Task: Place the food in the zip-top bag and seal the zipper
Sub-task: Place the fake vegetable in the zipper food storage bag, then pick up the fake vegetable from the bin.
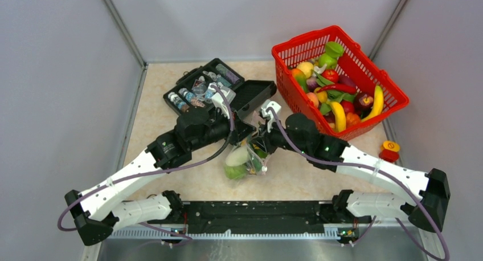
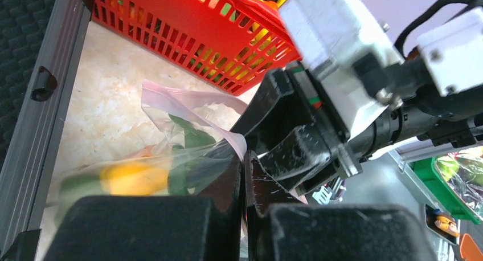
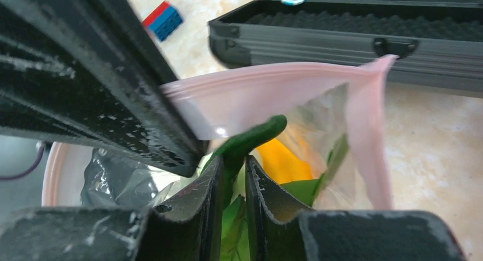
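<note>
The zip-top bag (image 1: pixel 242 163) lies on the table between my two arms, with white, green and yellow food inside. My left gripper (image 2: pixel 246 158) is shut on the bag's pinkish zipper (image 2: pixel 188 98) strip at the mouth edge. In the right wrist view the zipper (image 3: pixel 267 81) stands open above the bag. My right gripper (image 3: pixel 233 161) reaches into the mouth, its fingers slightly apart, with green food just beyond them (image 3: pixel 256 133). A yellow piece (image 3: pixel 282 161) lies deeper inside. From above, both grippers meet over the bag, left gripper (image 1: pixel 244 137) and right gripper (image 1: pixel 259 147).
A red mesh basket (image 1: pixel 305 39) full of toy fruit stands at the back right. An open black case (image 1: pixel 250 93) with small bottles sits at the back centre, close behind the bag. A small red and yellow object (image 1: pixel 390 151) lies at the right edge.
</note>
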Controlling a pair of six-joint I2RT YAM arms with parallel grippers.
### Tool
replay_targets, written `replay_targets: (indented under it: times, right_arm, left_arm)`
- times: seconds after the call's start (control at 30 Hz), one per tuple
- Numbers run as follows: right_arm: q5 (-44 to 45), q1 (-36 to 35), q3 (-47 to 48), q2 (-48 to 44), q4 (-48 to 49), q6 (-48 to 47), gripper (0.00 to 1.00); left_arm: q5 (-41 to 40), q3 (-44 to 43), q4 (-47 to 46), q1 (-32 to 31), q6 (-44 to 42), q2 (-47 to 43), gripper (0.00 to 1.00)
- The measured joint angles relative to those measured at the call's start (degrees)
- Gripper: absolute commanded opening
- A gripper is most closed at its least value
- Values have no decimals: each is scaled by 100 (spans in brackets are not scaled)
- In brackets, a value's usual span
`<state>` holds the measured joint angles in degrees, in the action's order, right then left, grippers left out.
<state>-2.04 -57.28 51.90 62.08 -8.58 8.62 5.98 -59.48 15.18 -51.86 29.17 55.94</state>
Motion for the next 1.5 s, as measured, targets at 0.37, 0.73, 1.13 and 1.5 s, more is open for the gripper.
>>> replay_targets:
  times: [0.37,0.73,1.13,1.5]
  right_arm:
    - [-400,0,-343,-1596,42,-590,28]
    - [2326,369,79,-1902,-190,-931,39]
    - [2334,3237,1246,-907,-1488,-448,64]
    - [1327,5158,1543,732,-2885,-234,71]
  left_arm:
    - [-92,-42,26,0,-42,-17,0]
    - [-127,-42,26,0,-42,-28,0]
    - [-133,-37,28,0,-42,-37,0]
    - [-133,9,52,0,-83,-109,0]
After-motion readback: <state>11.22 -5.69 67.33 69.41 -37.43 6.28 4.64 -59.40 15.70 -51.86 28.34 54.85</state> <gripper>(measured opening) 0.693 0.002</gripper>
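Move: In the basket, the yellow squash lies about 16 cm ahead of my right hand, some 31 cm to its right and 10 cm lower. The orange pumpkin is about 5 cm right of the squash; the dark red fruit is 4 cm right of it and 4 cm farther out; the peach is 12 cm left of it and 6 cm farther out. From my left hand the squash is roughly 13 cm ahead, 35 cm right and 17 cm down. I draw my right fingers back and up some 12 cm out of the bag's mouth, then swing right and forward over the basket, turning the hand about 60 degrees clockwise so it faces outward. The fingers open wide on the way, and I finish by sinking about 12 cm, tips tilted down towards the yellow squash. My left hand keeps its pinch on the bag's rim. ##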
